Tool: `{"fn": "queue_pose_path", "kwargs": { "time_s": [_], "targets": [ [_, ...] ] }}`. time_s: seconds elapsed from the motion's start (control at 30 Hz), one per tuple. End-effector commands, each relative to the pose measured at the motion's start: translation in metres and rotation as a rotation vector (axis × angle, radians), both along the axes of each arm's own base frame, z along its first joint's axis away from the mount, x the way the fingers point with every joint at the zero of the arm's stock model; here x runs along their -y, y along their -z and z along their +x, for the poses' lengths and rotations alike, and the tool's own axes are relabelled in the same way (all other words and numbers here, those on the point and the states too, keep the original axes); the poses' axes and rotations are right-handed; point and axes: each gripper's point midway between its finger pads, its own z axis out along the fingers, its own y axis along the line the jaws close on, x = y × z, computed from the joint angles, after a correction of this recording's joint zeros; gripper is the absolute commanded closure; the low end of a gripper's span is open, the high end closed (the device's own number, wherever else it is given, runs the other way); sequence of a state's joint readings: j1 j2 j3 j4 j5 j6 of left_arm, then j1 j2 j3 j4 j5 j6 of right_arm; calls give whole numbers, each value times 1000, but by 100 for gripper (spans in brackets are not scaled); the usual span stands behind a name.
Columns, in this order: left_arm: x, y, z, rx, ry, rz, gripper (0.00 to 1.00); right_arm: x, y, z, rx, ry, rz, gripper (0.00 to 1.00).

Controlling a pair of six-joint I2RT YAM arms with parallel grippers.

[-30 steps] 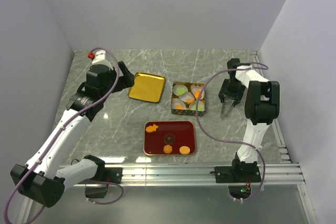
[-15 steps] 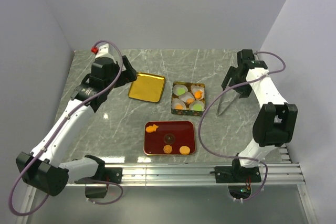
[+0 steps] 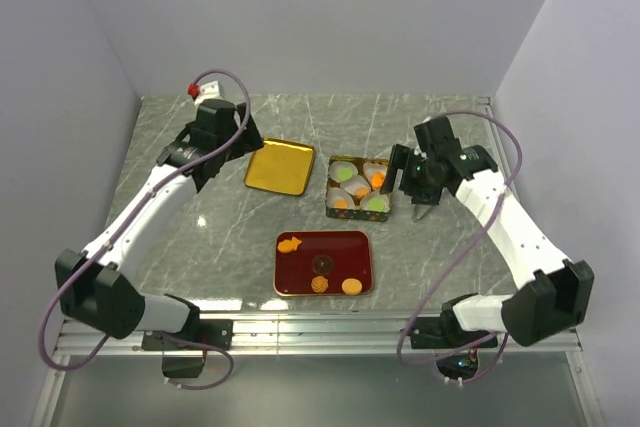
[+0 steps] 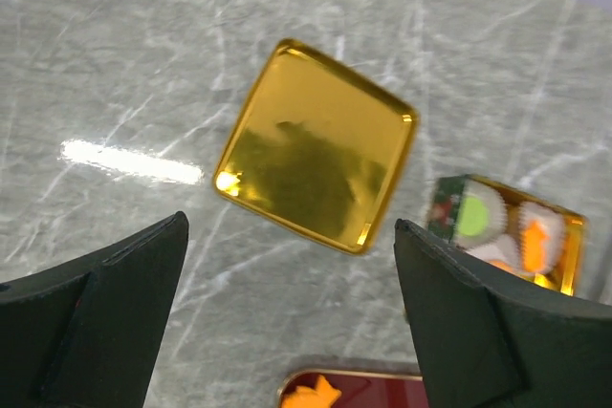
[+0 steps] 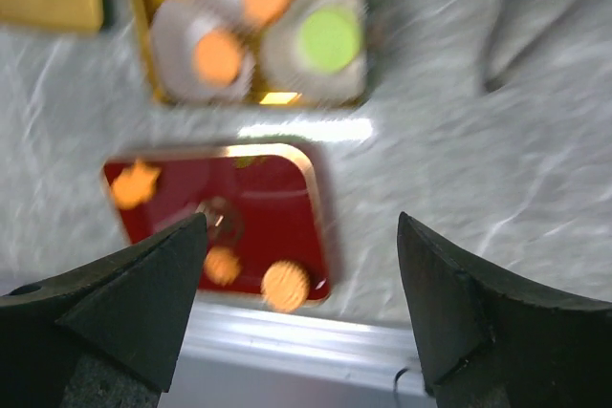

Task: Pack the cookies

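Observation:
Several cookies lie on the red tray (image 3: 323, 263): an orange fish (image 3: 289, 244), a brown disc (image 3: 322, 264), a swirl disc (image 3: 318, 286) and an orange disc (image 3: 351, 286). More cookies, green (image 5: 330, 37) and orange (image 5: 219, 54), sit in white paper cups inside the square tin (image 3: 359, 188). My left gripper (image 3: 250, 147) hangs open above the gold lid (image 4: 316, 160), holding nothing. My right gripper (image 3: 415, 197) is open and empty just right of the tin. In its wrist view the right gripper (image 5: 301, 222) frames the tray's right end (image 5: 287, 188).
The gold lid (image 3: 280, 167) lies flat to the left of the tin. An aluminium rail (image 3: 320, 327) runs along the near table edge. Grey walls close in the left, back and right sides. Cables loop off both arms.
The right arm rose and came in beside the tin, its jaws wider. The left arm reached farther back and right toward the gold lid.

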State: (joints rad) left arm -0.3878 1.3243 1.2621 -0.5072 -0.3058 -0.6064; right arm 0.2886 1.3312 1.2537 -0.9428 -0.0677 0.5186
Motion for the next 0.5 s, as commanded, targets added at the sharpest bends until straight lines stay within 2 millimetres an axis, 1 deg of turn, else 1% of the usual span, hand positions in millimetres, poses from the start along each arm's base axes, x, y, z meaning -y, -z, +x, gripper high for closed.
{"fn": "queue_pose_path", "kwargs": {
  "time_s": [0.0,0.03,0.07,0.1,0.13,0.17,0.2,0.23,0.27,0.33,0.37,0.4,0.43,0.47],
  "targets": [
    [-10,6,14,-23,-71,43,6,-19,-10,-24,3,-23,77,14],
    [-8,6,19,-31,-61,36,10,-19,-12,-29,6,-28,78,14],
    [-9,21,25,-71,-59,44,13,-18,-15,-36,10,-38,75,14],
    [-6,29,28,-100,-38,35,19,-17,-17,-40,15,-45,72,14],
    [-10,29,34,-108,-50,32,21,-14,-18,-43,16,-46,60,14],
    [-11,44,39,-143,-52,48,23,-9,-22,-49,19,-56,42,14],
    [-13,48,44,-145,-58,50,26,-6,-24,-52,20,-60,31,14],
    [-19,56,49,-159,-61,49,28,-2,-26,-53,23,-59,13,14],
    [-20,68,54,-182,-57,43,30,1,-30,-58,23,-70,0,14],
    [-25,81,64,-200,-47,18,34,4,-34,-62,28,-75,-9,14],
    [-26,98,67,-236,-43,22,36,5,-37,-65,29,-80,-12,14],
    [-27,102,71,-245,-41,24,39,6,-38,-66,28,-81,-13,14],
    [-26,109,75,-249,-30,31,40,6,-38,-67,28,-82,-12,14],
    [-22,125,76,-283,-8,28,40,7,-37,-71,17,-85,-13,14]
  ]
}}
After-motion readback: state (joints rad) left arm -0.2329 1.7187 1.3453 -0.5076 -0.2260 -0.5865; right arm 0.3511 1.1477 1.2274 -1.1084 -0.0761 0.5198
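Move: The gold lid's middle is some 7 cm ahead of the left hand, 7 cm to its right and 24 cm below. The cookie box stands about 19 cm to the right of the lid and 6 cm nearer the base; the red tray lies roughly 18 cm back and 18 cm right of the left hand. From the right hand the lid lies about 17 cm ahead, 27 cm left and 17 cm lower. Left hand sinks about 12 cm, forward 6, towards the gold lid's left side, fingers narrowing; right hand retreats. ##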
